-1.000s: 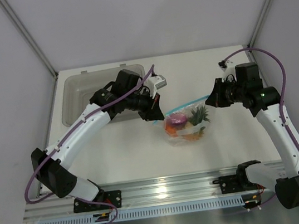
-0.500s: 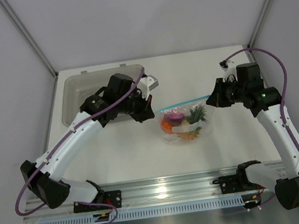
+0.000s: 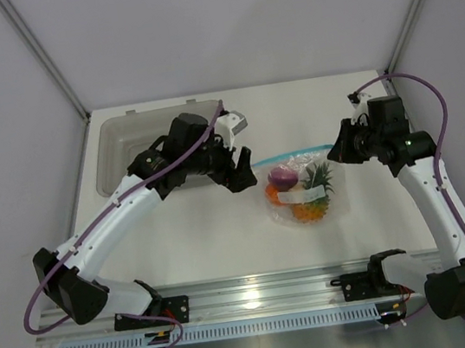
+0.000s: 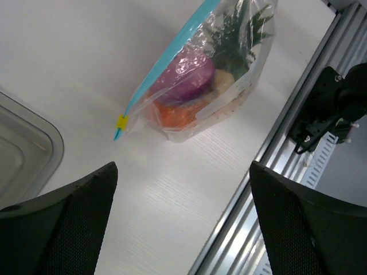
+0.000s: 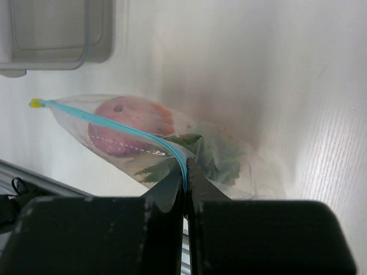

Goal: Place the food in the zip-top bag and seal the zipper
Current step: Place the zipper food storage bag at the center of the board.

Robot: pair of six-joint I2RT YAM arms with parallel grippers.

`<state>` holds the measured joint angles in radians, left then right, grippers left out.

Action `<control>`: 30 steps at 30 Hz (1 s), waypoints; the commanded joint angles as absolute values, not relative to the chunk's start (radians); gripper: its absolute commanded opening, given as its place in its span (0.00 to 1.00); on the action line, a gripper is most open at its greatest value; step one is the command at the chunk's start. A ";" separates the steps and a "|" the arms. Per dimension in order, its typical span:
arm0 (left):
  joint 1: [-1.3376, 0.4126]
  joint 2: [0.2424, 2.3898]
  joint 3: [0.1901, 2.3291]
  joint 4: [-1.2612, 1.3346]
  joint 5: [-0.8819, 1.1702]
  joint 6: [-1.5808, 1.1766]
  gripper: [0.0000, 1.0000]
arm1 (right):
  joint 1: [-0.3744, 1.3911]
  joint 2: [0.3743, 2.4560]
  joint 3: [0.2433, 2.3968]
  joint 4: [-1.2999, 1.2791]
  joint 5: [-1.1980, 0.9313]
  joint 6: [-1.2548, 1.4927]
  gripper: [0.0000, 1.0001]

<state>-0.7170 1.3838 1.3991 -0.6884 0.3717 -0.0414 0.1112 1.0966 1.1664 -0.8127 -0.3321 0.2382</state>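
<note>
The clear zip-top bag (image 3: 300,188) hangs from my right gripper over the white table with the food inside: a purple onion (image 4: 186,77), an orange piece (image 4: 175,113) and the pineapple's green leaves (image 4: 236,30). Its blue zipper (image 5: 114,123) runs along the mouth to a yellow end tab (image 4: 121,121). My right gripper (image 5: 186,172) is shut on the zipper's right end, at the right of the bag (image 3: 335,151). My left gripper (image 3: 241,169) hangs open just left of the bag, apart from it, with only table between its fingers (image 4: 69,223).
A grey translucent tray (image 3: 124,151) stands at the back left, behind the left arm; its rounded corner (image 4: 26,152) shows in the left wrist view. The metal rail (image 3: 250,294) with both arm bases runs along the near edge.
My left gripper has let go of the bag's left end and opened. The bag, still held by the right gripper, has shifted to the right.
</note>
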 commanded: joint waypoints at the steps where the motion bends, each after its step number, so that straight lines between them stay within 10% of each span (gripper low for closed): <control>1: -0.713 1.344 1.472 -0.514 0.329 -0.115 0.99 | 0.088 1.138 1.229 -0.792 -0.262 0.294 0.00; 21: -0.739 0.862 0.987 -0.144 0.658 -0.351 1.00 | -0.278 1.647 1.391 -0.532 -0.040 0.305 0.01; 24: -0.741 0.818 0.988 -0.192 0.632 -0.319 1.00 | -0.278 1.669 1.399 -0.523 -0.023 0.304 0.11; 30: -0.739 0.769 0.996 -0.278 0.597 -0.278 0.99 | -0.279 1.645 1.451 -0.569 0.035 0.304 0.61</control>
<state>-0.7349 0.7940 0.9794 -0.2451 0.6067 -0.3058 -0.2752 1.6810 1.3754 -0.5739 -0.0284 0.3092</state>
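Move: The filled bag hangs by one zipper end from the right hand's shut fingers, its middle roughly 12 cm to that hand's left, 7 cm back and 7 cm below; the spot for its middle lies about 5 cm right, 2 cm ahead and 10 cm down. Inside, the onion is some 18 cm left and 3 cm back, the pineapple 10 cm left and 13 cm back. From the left hand, the bag's middle is about 21 cm right and 4 cm back. The bag is swung over to the right and forward by its pinched zipper end, the right hand travelling about 20 cm right, 14 cm forward and 9 cm down while turning some 35 degrees clockwise; over the board its fingers open and let the zipper go. The already freed left hand rises, then draws back towards its base, sinking a little, tips swinging up and fingers opening fully. ##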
